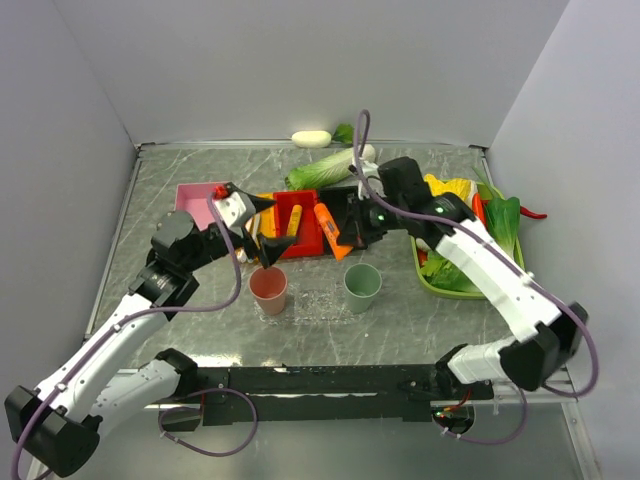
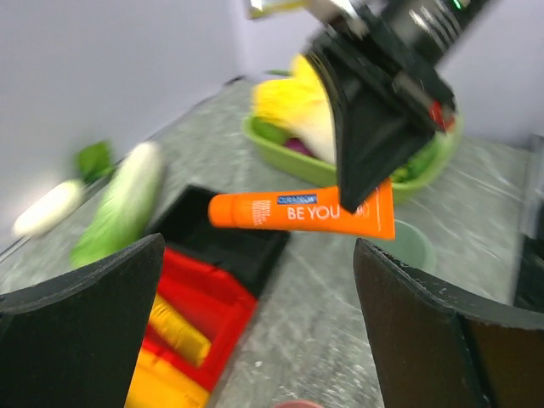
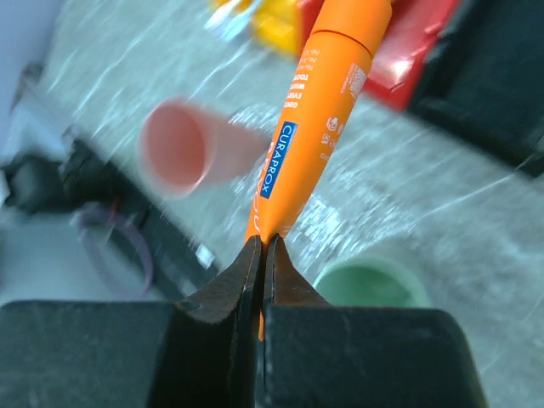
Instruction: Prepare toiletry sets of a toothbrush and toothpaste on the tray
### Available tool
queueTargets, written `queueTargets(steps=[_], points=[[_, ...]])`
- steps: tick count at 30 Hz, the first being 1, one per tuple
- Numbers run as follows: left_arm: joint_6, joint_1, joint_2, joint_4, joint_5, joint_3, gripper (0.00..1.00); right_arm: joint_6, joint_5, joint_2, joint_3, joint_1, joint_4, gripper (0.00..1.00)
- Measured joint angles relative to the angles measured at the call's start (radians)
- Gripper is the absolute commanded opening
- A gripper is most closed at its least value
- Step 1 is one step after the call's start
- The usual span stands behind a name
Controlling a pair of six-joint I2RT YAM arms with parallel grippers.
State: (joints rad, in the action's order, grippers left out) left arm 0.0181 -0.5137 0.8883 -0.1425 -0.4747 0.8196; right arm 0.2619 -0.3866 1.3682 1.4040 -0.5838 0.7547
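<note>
My right gripper (image 3: pixel 262 242) is shut on the flat end of an orange toothpaste tube (image 3: pixel 314 110), held in the air over the bins' front edge (image 1: pixel 330 232). The left wrist view shows the same tube (image 2: pixel 306 211) hanging from the right gripper's black fingers (image 2: pixel 365 144). A yellow-orange toothpaste tube (image 1: pixel 292 222) lies in the red bin (image 1: pixel 305 240). My left gripper (image 1: pixel 265 240) stands open to the left of the orange tube, nothing between its fingers (image 2: pixel 85 323). The clear tray (image 1: pixel 318 298) shows faintly between the two cups. Toothbrushes can be made out in the yellow bin, partly hidden.
A pink cup (image 1: pixel 268 290) and a green cup (image 1: pixel 362 287) stand in front of the bins. A pink bin (image 1: pixel 195 195), a yellow bin (image 2: pixel 161 382) and a black bin (image 2: pixel 229 238) flank the red one. A green vegetable tray (image 1: pixel 450 275) sits at the right.
</note>
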Motion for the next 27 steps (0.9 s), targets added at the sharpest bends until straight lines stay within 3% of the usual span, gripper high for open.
queueTargets(steps=[4,10,17,27], points=[[0.035,-0.031,-0.027,0.012,-0.169,-0.014,0.97,-0.048,-0.134,-0.1,-0.01,-0.001,0.094,0.0],[0.08,-0.129,-0.011,0.07,-0.309,-0.013,0.97,-0.092,-0.264,-0.145,-0.026,-0.001,0.233,0.0],[0.141,-0.278,0.047,0.162,-0.344,-0.011,0.97,-0.135,-0.394,-0.153,-0.032,-0.049,0.357,0.0],[0.185,-0.343,0.103,0.263,-0.331,0.003,0.97,-0.161,-0.51,-0.156,-0.053,-0.082,0.42,0.0]])
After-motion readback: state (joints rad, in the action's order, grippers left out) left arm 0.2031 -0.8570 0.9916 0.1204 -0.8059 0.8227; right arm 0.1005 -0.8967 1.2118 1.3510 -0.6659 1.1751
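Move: The toothpaste tube, pinched by its flat end in the right hand, has its middle about 11 cm to the left hand's right, level fore-and-aft and some 8 cm lower. From the left hand, the pink cup stands 11 cm back and 3 cm left, the green cup 10 cm back and 17 cm right, both about 25 cm below. From the right hand, the handover spot is roughly 16 cm back, 3 cm left, near its height. The toothpaste tube, still pinched by its flat end, is drawn back about 17 cm by the right hand, which swings some 30 degrees counter-clockwise and tips. The open left hand comes to meet it, going back about 14 cm, then also down 8 and right 8, turning clockwise nearly 40 degrees until its spread fingers straddle the cap end without closing; both ease off. ##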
